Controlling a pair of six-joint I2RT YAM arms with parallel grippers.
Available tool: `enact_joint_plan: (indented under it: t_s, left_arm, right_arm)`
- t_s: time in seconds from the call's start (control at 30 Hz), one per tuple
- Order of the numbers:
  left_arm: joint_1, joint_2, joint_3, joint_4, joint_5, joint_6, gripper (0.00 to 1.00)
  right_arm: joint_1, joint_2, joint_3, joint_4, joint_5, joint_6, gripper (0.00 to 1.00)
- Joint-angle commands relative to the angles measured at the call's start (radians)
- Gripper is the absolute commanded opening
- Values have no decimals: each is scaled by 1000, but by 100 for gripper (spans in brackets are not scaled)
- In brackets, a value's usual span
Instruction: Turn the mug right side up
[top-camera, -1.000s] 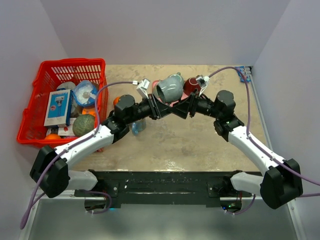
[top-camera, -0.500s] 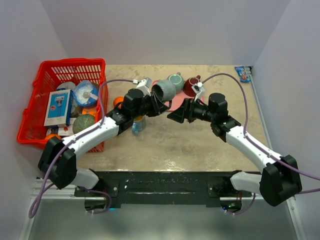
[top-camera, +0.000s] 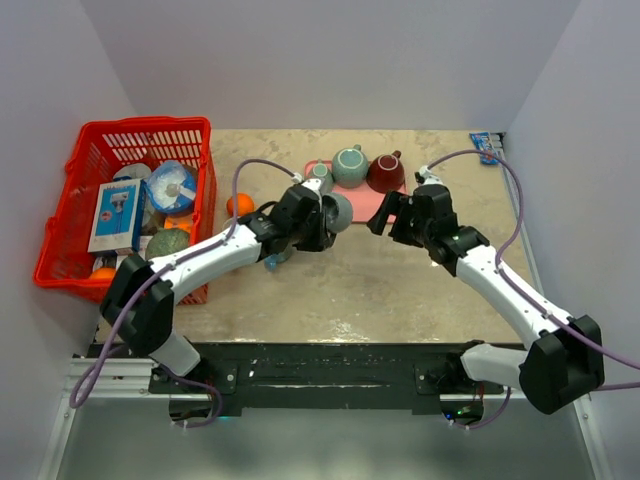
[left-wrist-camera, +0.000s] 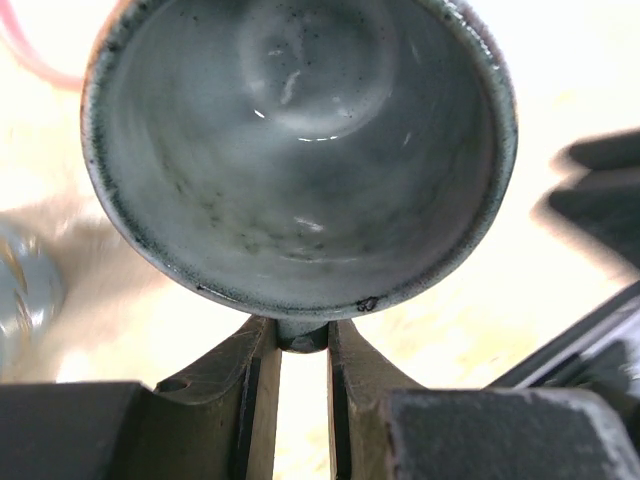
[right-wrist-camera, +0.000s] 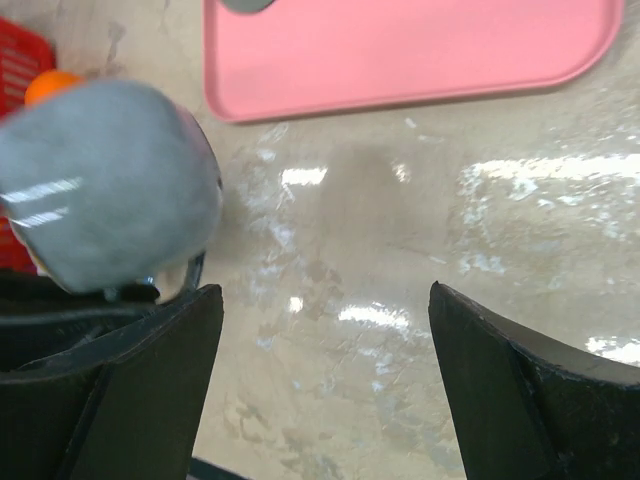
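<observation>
The grey mug (top-camera: 338, 211) hangs just in front of the pink tray (top-camera: 372, 203), lying roughly sideways. In the left wrist view the mug's hollow inside (left-wrist-camera: 300, 150) faces the camera, and my left gripper (left-wrist-camera: 303, 332) is shut on its handle. My right gripper (top-camera: 386, 216) stands open a little to the right of the mug, touching nothing. In the right wrist view the mug's grey outside (right-wrist-camera: 105, 195) shows at the left, beyond the wide-apart jaws of my right gripper (right-wrist-camera: 325, 300), which has only bare table between them.
On the pink tray (right-wrist-camera: 400, 50) stand a green mug (top-camera: 350, 165), a red mug (top-camera: 386, 173) and a small grey-green one (top-camera: 320, 178). A red basket (top-camera: 60, 240) full of goods fills the left. An orange (top-camera: 238, 204) and a light blue mug with butterflies (top-camera: 277, 255) lie by my left arm.
My right gripper has opened, let go of the mug and drawn back to the right. My left arm has carried the mug down and nearer, off the tray.
</observation>
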Motion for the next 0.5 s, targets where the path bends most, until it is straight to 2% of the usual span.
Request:
enact_joint_plan:
  t_s: [0.0,0.1,0.47]
  left_arm:
    - [-44,64,152,-144,-128,62,0]
    - [-72,107,192,-220,-199,46,0]
    - [-89,193,180,-286,-249,-16,0]
  right_arm:
    - [-1,12,69,-66,156,36,87]
    - [-1,35,85,-81,173,44,87]
    - [-1,95,105,-98,173,41,87]
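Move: The left hand holds the grey mug by its handle; the free table spot for it lies about 2 cm ahead, 2 cm left and 10 cm below. From that hand, the blue mug stands about level ahead, 11 cm left; the white mug 4 cm ahead, 20 cm left; the pink tray 14 cm ahead, 5 cm right. From the empty right hand, the spot is some 10 cm left, 6 cm back and 12 cm below. Still pinching the handle, left lowers the grey mug about 7 cm, fingers tipping 25 degrees down; right sinks. ##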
